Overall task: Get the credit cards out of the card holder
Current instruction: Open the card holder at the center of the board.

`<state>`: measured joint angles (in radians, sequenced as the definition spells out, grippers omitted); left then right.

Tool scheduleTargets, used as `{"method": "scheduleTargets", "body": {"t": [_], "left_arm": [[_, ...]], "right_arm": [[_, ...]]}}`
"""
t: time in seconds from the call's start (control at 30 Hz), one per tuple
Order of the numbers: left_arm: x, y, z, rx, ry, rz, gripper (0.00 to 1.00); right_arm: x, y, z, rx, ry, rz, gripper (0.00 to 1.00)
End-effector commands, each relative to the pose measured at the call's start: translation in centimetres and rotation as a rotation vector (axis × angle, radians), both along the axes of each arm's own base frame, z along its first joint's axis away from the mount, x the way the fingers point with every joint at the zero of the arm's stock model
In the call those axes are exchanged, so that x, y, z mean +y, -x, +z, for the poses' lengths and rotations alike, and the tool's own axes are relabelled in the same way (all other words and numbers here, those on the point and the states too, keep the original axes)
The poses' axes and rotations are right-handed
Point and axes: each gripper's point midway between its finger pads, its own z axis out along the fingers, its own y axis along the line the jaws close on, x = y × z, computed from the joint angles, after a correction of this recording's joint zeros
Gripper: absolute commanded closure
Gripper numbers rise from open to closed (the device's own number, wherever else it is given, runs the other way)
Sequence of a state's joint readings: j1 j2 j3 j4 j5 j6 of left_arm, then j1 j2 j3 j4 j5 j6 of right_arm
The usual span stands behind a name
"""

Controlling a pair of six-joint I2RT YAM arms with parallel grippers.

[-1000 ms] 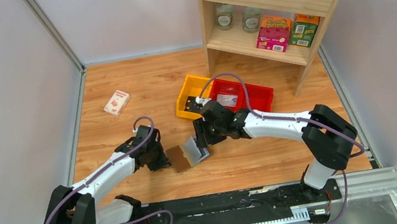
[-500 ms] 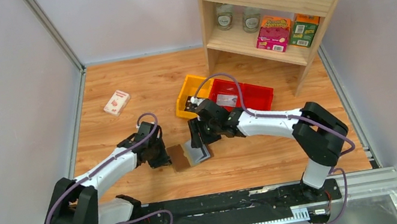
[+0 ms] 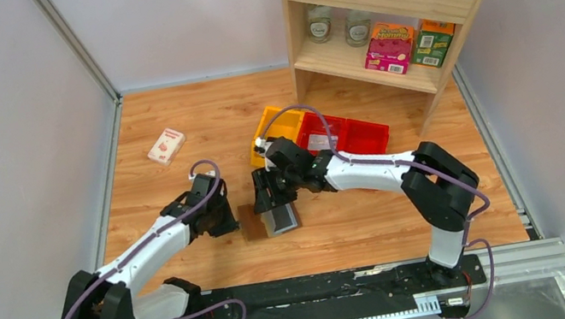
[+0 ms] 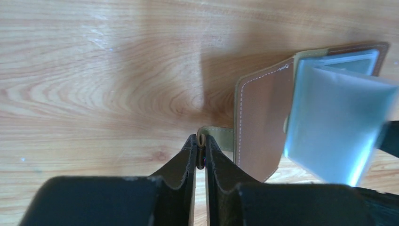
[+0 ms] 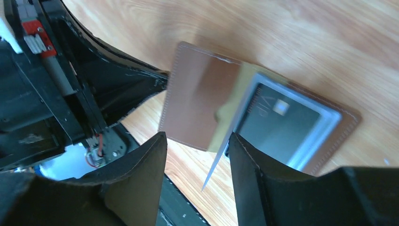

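Note:
The brown card holder (image 3: 253,220) lies open on the wooden table between both arms. My left gripper (image 3: 229,222) sits at its left edge. In the left wrist view, the left gripper (image 4: 201,143) is shut on the holder's small strap tab (image 4: 214,136), beside the brown flap (image 4: 261,122). A grey-blue inner panel (image 4: 334,127) stands lifted. My right gripper (image 3: 269,205) hovers over the holder. In the right wrist view it (image 5: 197,136) is open, the raised panel edge (image 5: 220,153) between its fingers near the right one. A dark card (image 5: 277,122) shows in the window pocket.
A white-and-red small box (image 3: 166,146) lies at the far left. A yellow bin (image 3: 272,129) and a red bin (image 3: 355,138) sit behind the right arm. A wooden shelf (image 3: 347,49) with jars and cartons stands at the back right.
My right gripper has moved left, over the card holder, and the grey-blue panel has swung up and left with it. The left arm shifted slightly back with the strap tab.

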<state>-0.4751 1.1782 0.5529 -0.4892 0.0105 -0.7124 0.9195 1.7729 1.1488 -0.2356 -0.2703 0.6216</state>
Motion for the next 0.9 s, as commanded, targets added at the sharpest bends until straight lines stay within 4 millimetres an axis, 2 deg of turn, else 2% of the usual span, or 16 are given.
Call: {"method": "scheduleTargets", "body": {"t": [0.0, 0.07, 0.1, 0.27, 0.37, 0.47, 0.67, 0.87], "left_arm": [[1.3, -0.8, 2.3, -0.097, -0.037, 0.038, 0.84], [1.7, -0.8, 2.9, -0.111, -0.045, 0.055, 0.76], [1.7, -0.9, 3.2, -0.117, -0.044, 0.058, 0.76], [2.9, -0.7, 4.7, -0.160, -0.070, 0.097, 0.55], [3.7, -0.7, 5.7, -0.201, -0.079, 0.135, 0.49], [4.1, -0.6, 6.8, -0.236, -0.070, 0.159, 0.49], [4.2, -0.6, 8.6, -0.281, -0.045, 0.174, 0.48], [3.8, -1.0, 10.6, -0.325, -0.006, 0.177, 0.48]], "right_arm": [[3.6, 0.4, 1.8, 0.033, -0.115, 0.079, 0.47], [4.4, 0.7, 1.4, 0.059, -0.124, 0.104, 0.47], [4.6, 0.7, 1.1, 0.070, -0.123, 0.111, 0.47], [5.8, 1.3, -0.5, 0.136, -0.126, 0.157, 0.45], [6.0, 1.3, -1.6, 0.162, -0.107, 0.169, 0.44], [6.1, 1.4, -2.3, 0.175, -0.096, 0.183, 0.42], [5.9, 2.1, -4.3, 0.236, -0.049, 0.226, 0.30], [5.9, 2.5, -4.2, 0.222, -0.041, 0.264, 0.19]]}}
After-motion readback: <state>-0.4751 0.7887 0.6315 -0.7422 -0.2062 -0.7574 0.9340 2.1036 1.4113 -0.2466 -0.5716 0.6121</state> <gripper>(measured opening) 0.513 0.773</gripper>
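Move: The opened card holder's middle lies about 1 cm to the right hand's right, 2 cm back and 6 cm below, its clear sleeve standing up at those fingers. From that hand the strap tab is some 6 cm left and 3 cm back; the yellow bin is about 16 cm ahead and 6 cm right, with the red bin 14 cm ahead and 14 cm right. The card holder lies roughly 7 cm to the left hand's right, level with it, 1 cm below. Right fingers push the raised sleeve about 6 cm left and down; left hand lets strap go, rising 8 cm. ##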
